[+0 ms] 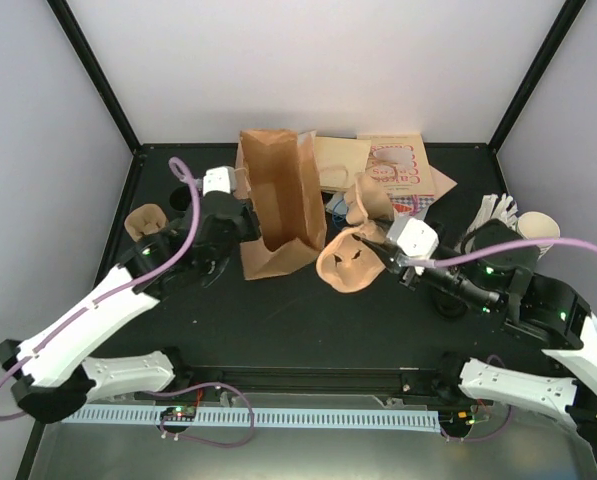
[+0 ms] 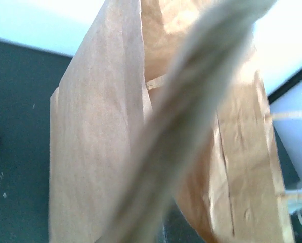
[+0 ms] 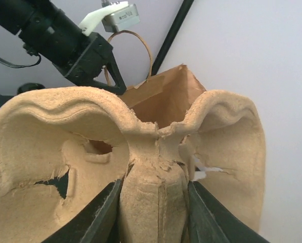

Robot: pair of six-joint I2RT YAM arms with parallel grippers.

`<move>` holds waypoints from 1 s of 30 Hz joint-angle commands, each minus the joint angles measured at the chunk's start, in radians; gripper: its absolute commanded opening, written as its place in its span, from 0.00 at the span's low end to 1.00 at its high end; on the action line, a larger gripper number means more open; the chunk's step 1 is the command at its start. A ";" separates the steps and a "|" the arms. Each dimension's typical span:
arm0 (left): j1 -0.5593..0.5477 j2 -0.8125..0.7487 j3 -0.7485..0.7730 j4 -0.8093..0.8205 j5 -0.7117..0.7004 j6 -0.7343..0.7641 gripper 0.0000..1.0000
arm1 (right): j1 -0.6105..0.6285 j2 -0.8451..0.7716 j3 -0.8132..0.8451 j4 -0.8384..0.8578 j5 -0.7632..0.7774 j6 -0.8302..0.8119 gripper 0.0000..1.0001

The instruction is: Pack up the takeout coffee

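Note:
A brown paper bag [image 1: 283,200] stands open at mid-table, its mouth facing up. My left gripper [image 1: 242,223] is shut on the bag's left rim. In the left wrist view the bag wall [image 2: 100,142] fills the frame and a blurred twisted handle [image 2: 191,126] runs right in front of the lens. My right gripper [image 3: 153,207] grips the centre post of a pulp cup carrier [image 3: 54,136], held just right of the bag mouth [image 1: 350,262]. A lidless cream paper cup [image 1: 538,232] stands far right. I cannot tell if it is the takeout coffee.
A second pulp carrier [image 1: 146,222] lies at the left. Flat paper bags [image 1: 340,160] and a printed sheet [image 1: 398,165] lie at the back. White items [image 1: 498,210] sit beside the cream cup. Black frame posts mark the back corners.

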 commanded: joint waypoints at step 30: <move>0.001 -0.036 0.217 -0.364 0.351 0.803 0.02 | -0.001 0.147 -0.053 0.203 -0.380 0.573 0.37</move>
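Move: The left hand already pinches the paper bag's left rim; the bag's mouth is centred about 6 cm to its right, 2 cm back and 2 cm lower, with the black cups some 12 cm ahead, 13 cm left and 28 cm down. From the right hand, which holds the cup carrier, that mouth lies roughly 16 cm left, 9 cm ahead and 9 cm below; the white paper cups are about 13 cm ahead, 6 cm right and 33 cm down. Keeping its shut pinch on the bag's rim, the left hand draws the bag about 6 cm back, lifting and then lowering it, while turning some 40 degrees clockwise and rolling its left side up. The right hand, its grip on the cup carrier unchanged, carries it about 8 cm left over the bag's mouth, first rising, then sinking below its starting height as the fingers tip downward. ##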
